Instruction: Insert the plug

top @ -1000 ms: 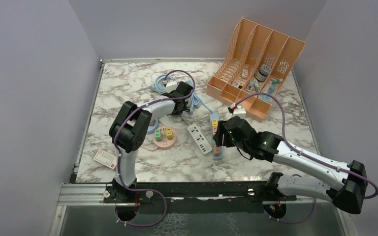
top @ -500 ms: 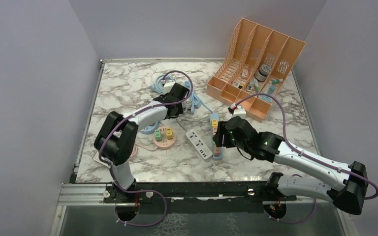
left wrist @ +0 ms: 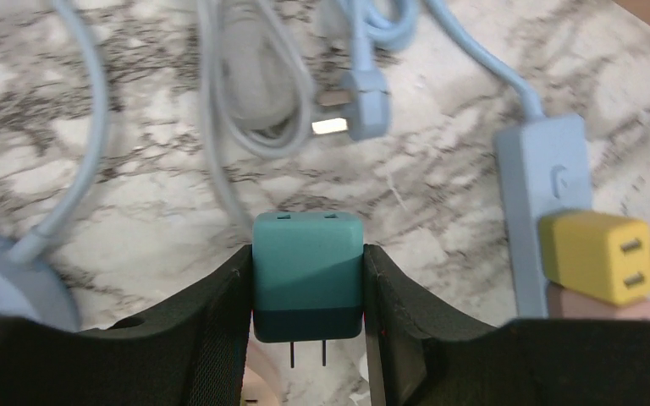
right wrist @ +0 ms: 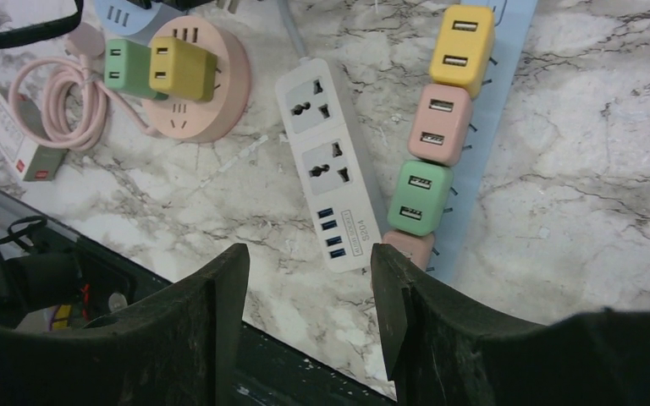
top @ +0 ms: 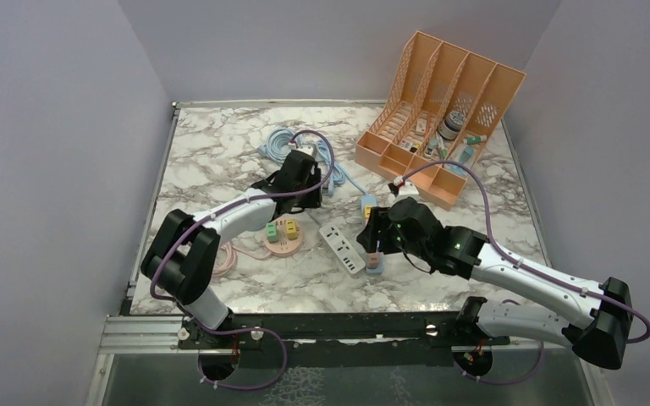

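My left gripper (left wrist: pixel 306 252) is shut on a teal plug (left wrist: pixel 307 271), its two prongs pointing back toward the wrist. It hangs over the marble between the blue cable coil (top: pixel 283 142) and the round pink socket hub (top: pixel 282 236). A white power strip (right wrist: pixel 330 161) lies in the middle. A blue power strip (right wrist: pixel 484 144) beside it carries a yellow plug (right wrist: pixel 462 46), a pink plug (right wrist: pixel 438 123) and a green plug (right wrist: pixel 419 197). My right gripper (right wrist: pixel 309 254) stands open above the near end of the white strip, with nothing between its fingers.
An orange file organiser (top: pixel 440 114) stands at the back right. The pink hub (right wrist: pixel 220 97) holds a green plug (right wrist: pixel 127 68) and a yellow plug (right wrist: pixel 182 68). A coiled pink cable (right wrist: pixel 55 106) and a small card (right wrist: pixel 17 144) lie at the left.
My left arm has risen near the blue cable coil, its elbow moving to the left. The right gripper has shifted slightly to the left.
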Available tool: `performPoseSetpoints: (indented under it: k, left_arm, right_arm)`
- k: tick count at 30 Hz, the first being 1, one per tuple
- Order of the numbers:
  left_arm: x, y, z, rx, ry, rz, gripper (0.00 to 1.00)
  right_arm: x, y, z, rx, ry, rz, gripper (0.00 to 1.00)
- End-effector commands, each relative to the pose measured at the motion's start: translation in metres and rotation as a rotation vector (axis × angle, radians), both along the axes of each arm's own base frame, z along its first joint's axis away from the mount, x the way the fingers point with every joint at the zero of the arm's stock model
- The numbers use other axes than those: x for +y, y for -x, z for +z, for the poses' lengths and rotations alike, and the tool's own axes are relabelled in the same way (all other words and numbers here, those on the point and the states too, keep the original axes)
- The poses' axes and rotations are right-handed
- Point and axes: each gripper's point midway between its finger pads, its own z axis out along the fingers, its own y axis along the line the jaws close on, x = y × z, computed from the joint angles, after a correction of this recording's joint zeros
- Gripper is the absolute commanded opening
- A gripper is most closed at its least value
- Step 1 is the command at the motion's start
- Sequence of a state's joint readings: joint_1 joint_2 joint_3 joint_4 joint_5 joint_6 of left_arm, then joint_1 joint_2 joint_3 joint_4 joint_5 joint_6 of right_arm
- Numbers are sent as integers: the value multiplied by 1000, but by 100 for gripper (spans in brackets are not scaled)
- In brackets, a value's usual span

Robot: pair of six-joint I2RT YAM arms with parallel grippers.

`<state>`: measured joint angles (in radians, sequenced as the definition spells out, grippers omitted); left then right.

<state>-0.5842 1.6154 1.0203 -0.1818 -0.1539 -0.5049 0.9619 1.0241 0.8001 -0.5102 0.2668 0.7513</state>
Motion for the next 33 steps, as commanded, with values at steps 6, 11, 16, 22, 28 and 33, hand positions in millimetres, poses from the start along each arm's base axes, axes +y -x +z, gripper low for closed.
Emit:
performPoseSetpoints:
  k: [6,11,16,22,28,33]
  left_arm:
    - [-87,50,82,-340,303,-662,31]
    - [-102,82,118,-481,400,-863,29]
    - [-112,107,141,-592,424,-1053,28]
    - [-112,132,150,-660,439,-1209,27]
    - [-115,152,154,-627,503,-1288,27]
    - [-114,161,149,-606,523,-1327,27]
  right_arm:
    - [20,-1,41,32,-200,-57,54]
    - [11,1,55,51,-315,-159,54]
    - [8,3,73,61,-443,-211,53]
    - [0,0,86,73,-484,-289,52]
    - [6,-2,82,99,-495,-299,51]
    - [9,-4,79,105,-501,-308,48]
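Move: The left hand, holding the teal plug, has the open right gripper about 17 cm back, 13 cm right and 6 cm higher. The white power strip lies 11 cm back and 8 right of the left hand, the blue strip 8 back and 16 right, both some 8 below. From the right gripper the teal plug is 17 cm ahead, 13 left and 6 below, the white strip 6 ahead, 5 left and 14 below. Left hand swings the teal plug some 23 cm back, up and right, clockwise, towards the rising right gripper. ##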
